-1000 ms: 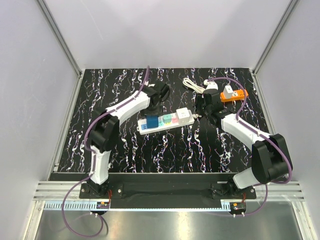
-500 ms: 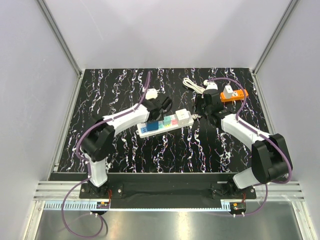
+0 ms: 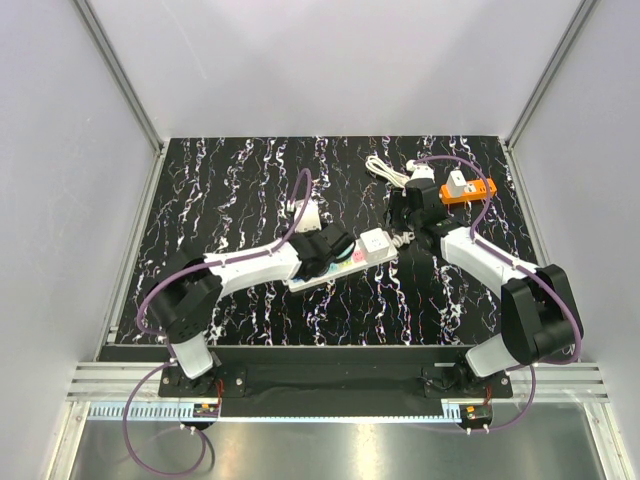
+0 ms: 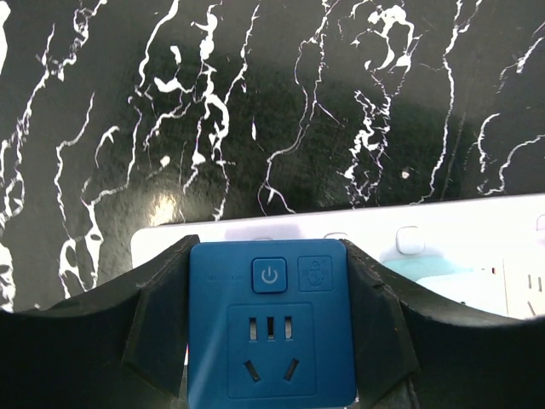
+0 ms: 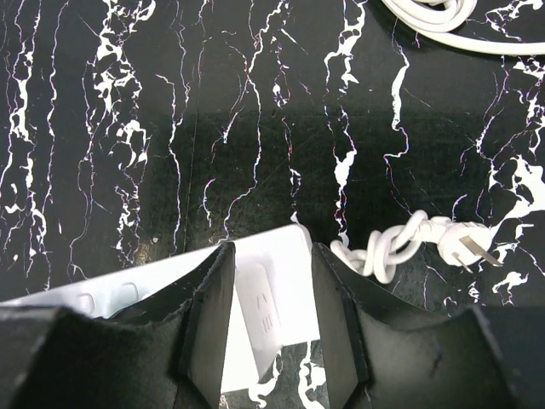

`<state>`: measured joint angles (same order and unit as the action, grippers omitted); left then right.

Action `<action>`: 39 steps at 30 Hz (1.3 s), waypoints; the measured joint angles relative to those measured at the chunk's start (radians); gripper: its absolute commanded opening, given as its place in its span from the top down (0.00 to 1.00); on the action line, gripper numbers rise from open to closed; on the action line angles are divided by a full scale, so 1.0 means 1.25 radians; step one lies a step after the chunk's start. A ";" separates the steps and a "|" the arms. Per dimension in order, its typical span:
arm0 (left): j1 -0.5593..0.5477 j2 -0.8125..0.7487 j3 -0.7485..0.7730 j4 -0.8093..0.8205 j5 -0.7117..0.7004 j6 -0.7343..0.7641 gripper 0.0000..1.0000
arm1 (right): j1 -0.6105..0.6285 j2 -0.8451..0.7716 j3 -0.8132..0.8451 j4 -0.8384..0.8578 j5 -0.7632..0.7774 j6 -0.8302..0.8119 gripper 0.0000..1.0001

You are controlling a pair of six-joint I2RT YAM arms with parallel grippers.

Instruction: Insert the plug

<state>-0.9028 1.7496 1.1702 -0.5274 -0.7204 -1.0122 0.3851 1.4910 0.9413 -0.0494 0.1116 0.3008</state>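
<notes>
A white power strip lies slanted at mid table. My left gripper is over its left part, shut on the blue plug adapter. My black fingers press both sides of the adapter, which sits over the strip's left end. My right gripper is part open above and behind the strip's right end, holding nothing. In the top view the blue adapter is hidden under my left gripper.
The strip's twisted white cord ends in a pronged plug just right of my right gripper. An orange power strip and a coiled white cable lie at the back right.
My left gripper has come from behind the strip towards the near side and now sits over the blue adapter. The strip's left end has swung nearer. The right gripper has barely moved.
</notes>
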 measured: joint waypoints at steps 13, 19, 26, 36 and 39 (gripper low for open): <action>-0.063 -0.011 -0.032 -0.010 -0.085 -0.100 0.49 | 0.000 0.002 0.000 0.000 0.001 0.001 0.52; -0.067 -0.010 -0.005 -0.061 -0.054 -0.088 0.27 | 0.000 0.002 0.000 0.000 0.001 0.001 0.52; -0.085 -0.002 0.003 -0.123 0.009 -0.062 0.11 | 0.000 0.002 0.000 0.000 0.000 0.001 0.52; -0.085 0.002 0.085 -0.181 0.024 -0.029 0.07 | 0.000 0.002 0.000 0.000 0.000 0.000 0.52; -0.085 0.002 0.100 -0.187 0.032 -0.020 0.07 | 0.000 0.002 0.000 0.000 0.000 0.000 0.52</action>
<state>-1.0096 1.7515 1.2957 -0.7616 -0.6800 -1.0374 0.3851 1.4929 0.9413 -0.0494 0.1120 0.3012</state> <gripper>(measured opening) 0.922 0.478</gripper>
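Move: The blue plug is already between the left fingers, standing on the white socket strip near its left end. The strip's middle lies about 5 cm right, 2 cm ahead and 4 cm below; the teal plug some 6 cm right and 2 cm ahead, the white box plug roughly 12 cm right and 4 cm ahead, both slightly lower. From the right hand the blue plug is some 17 cm left, 9 cm back and 5 cm lower. Draw the left gripper back towards the base, at first about 2 cm with the blue plug still gripped; then spread the fingers wide to let go of it while easing back another 3 cm and dipping about 1 cm. Then lift some 3 cm, drifting slightly right, the wrist tipped a little further down. ##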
